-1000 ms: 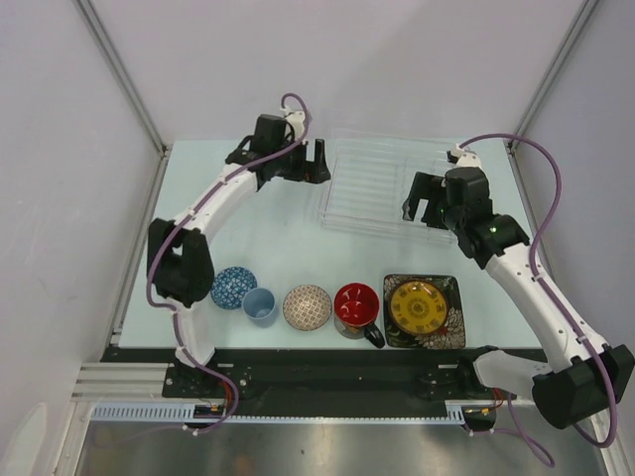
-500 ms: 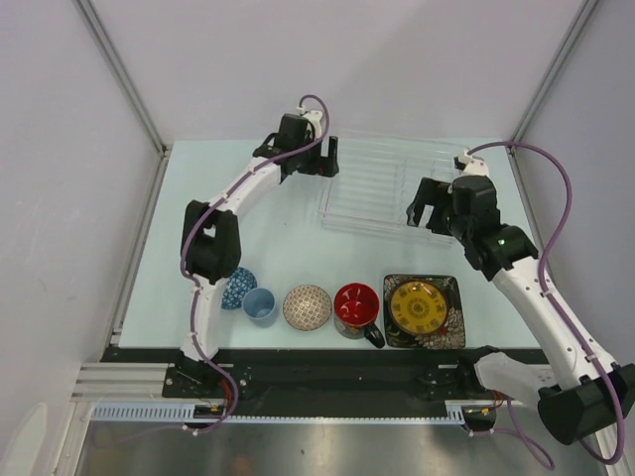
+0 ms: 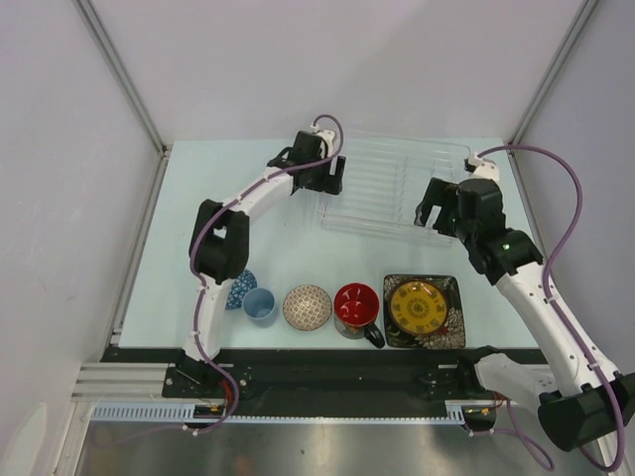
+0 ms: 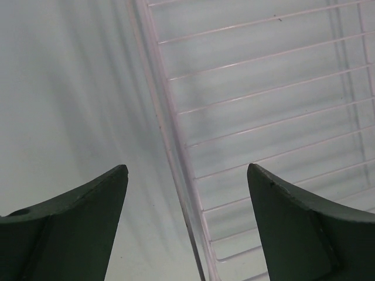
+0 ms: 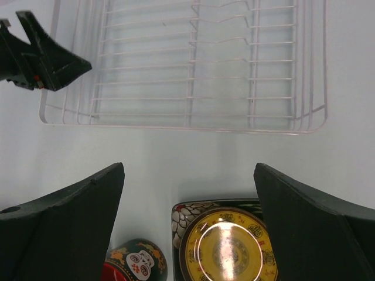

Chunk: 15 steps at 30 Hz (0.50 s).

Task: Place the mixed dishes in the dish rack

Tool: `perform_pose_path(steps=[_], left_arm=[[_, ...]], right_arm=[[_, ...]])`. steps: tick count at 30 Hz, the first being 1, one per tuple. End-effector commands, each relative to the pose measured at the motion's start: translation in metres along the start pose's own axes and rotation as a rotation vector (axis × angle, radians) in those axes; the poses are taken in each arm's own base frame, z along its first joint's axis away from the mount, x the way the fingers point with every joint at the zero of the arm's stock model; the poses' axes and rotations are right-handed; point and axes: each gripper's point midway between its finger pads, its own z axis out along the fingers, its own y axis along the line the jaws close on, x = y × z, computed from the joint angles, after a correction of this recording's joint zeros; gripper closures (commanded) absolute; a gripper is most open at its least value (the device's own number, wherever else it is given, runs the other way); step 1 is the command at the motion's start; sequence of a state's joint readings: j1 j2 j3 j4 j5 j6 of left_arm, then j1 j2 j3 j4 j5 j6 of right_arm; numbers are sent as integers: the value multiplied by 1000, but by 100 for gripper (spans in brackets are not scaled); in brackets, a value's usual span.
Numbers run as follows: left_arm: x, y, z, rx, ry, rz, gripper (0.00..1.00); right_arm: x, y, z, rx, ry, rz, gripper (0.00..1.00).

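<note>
The clear dish rack [image 3: 392,183] lies at the back of the table. My left gripper [image 3: 334,175] is open at the rack's left edge. In the left wrist view its jaws [image 4: 187,170] straddle the rim of the rack [image 4: 263,88] without touching it. My right gripper [image 3: 433,214] hangs open over the rack's near right edge, with nothing in it [image 5: 188,170]. Along the front stand the blue patterned bowl [image 3: 239,290], partly behind my left arm, the light-blue cup [image 3: 260,305], the beige bowl [image 3: 308,306], the red-inside mug [image 3: 355,303] and the yellow plate [image 3: 418,306] on the black square plate [image 3: 449,329].
The right wrist view shows the rack [image 5: 187,64], the left gripper's fingers [image 5: 44,52] at its corner, the mug [image 5: 136,262] and the yellow plate [image 5: 228,249] on the square plate [image 5: 184,219]. Grey walls enclose the table on three sides.
My left arm has swung right until its gripper reached the rack's left edge, and its elbow now covers part of the blue bowl. My right gripper has drifted slightly right.
</note>
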<state>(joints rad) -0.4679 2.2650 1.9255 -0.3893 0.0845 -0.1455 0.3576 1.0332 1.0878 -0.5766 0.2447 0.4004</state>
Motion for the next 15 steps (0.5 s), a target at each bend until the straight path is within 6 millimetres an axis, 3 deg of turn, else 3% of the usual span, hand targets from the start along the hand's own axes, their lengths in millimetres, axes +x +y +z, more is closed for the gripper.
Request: perform_pose_path(steps=[1, 4, 5, 6, 8, 10, 15], left_arm=[[0, 16, -2, -22, 2, 6, 15], [14, 30, -6, -41, 27, -14, 21], [7, 31, -13, -45, 1, -11, 23], [18, 40, -13, -71, 18, -12, 30], [12, 45, -23, -83, -11, -13, 40], [19, 54, -27, -113, -3, -24, 53], [21, 59, -46, -139, -14, -19, 56]], right_arm=[[-11, -25, 2, 58, -32, 111, 0], [-14, -32, 7, 16, -28, 183, 0], [-15, -35, 9, 18, -32, 190, 0], [-17, -38, 10, 24, -39, 193, 1], [-17, -41, 12, 36, -38, 185, 1], [-15, -46, 16, 58, -35, 181, 1], [-6, -63, 33, 110, -17, 194, 1]])
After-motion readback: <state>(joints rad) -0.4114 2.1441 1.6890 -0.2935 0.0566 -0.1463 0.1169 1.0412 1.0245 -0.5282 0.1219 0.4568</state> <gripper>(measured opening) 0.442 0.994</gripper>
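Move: The dish rack's left rail runs between my open left fingertips, about 2 cm below the hand point; the rack's middle is some 19 cm to my left hand's right, level fore and aft. From my empty right hand, the rack's right end lies roughly 20 cm ahead, 15 cm right and 18 cm below. The yellow bowl is about 15 cm back, 2 cm right and 24 cm down; the red mug is 15 cm back, 16 cm left and 22 cm down. With my left hand I sink a centimetre or so over the rack's left rail, then pull about 5 cm left, easing slightly back at the end, closing the fingers to roughly half as the inner one hooks the rail and drags it along. My right hand, still wide open, swings some 5 cm right above the table, sinks about 2 cm and turns about 10 degrees clockwise. ##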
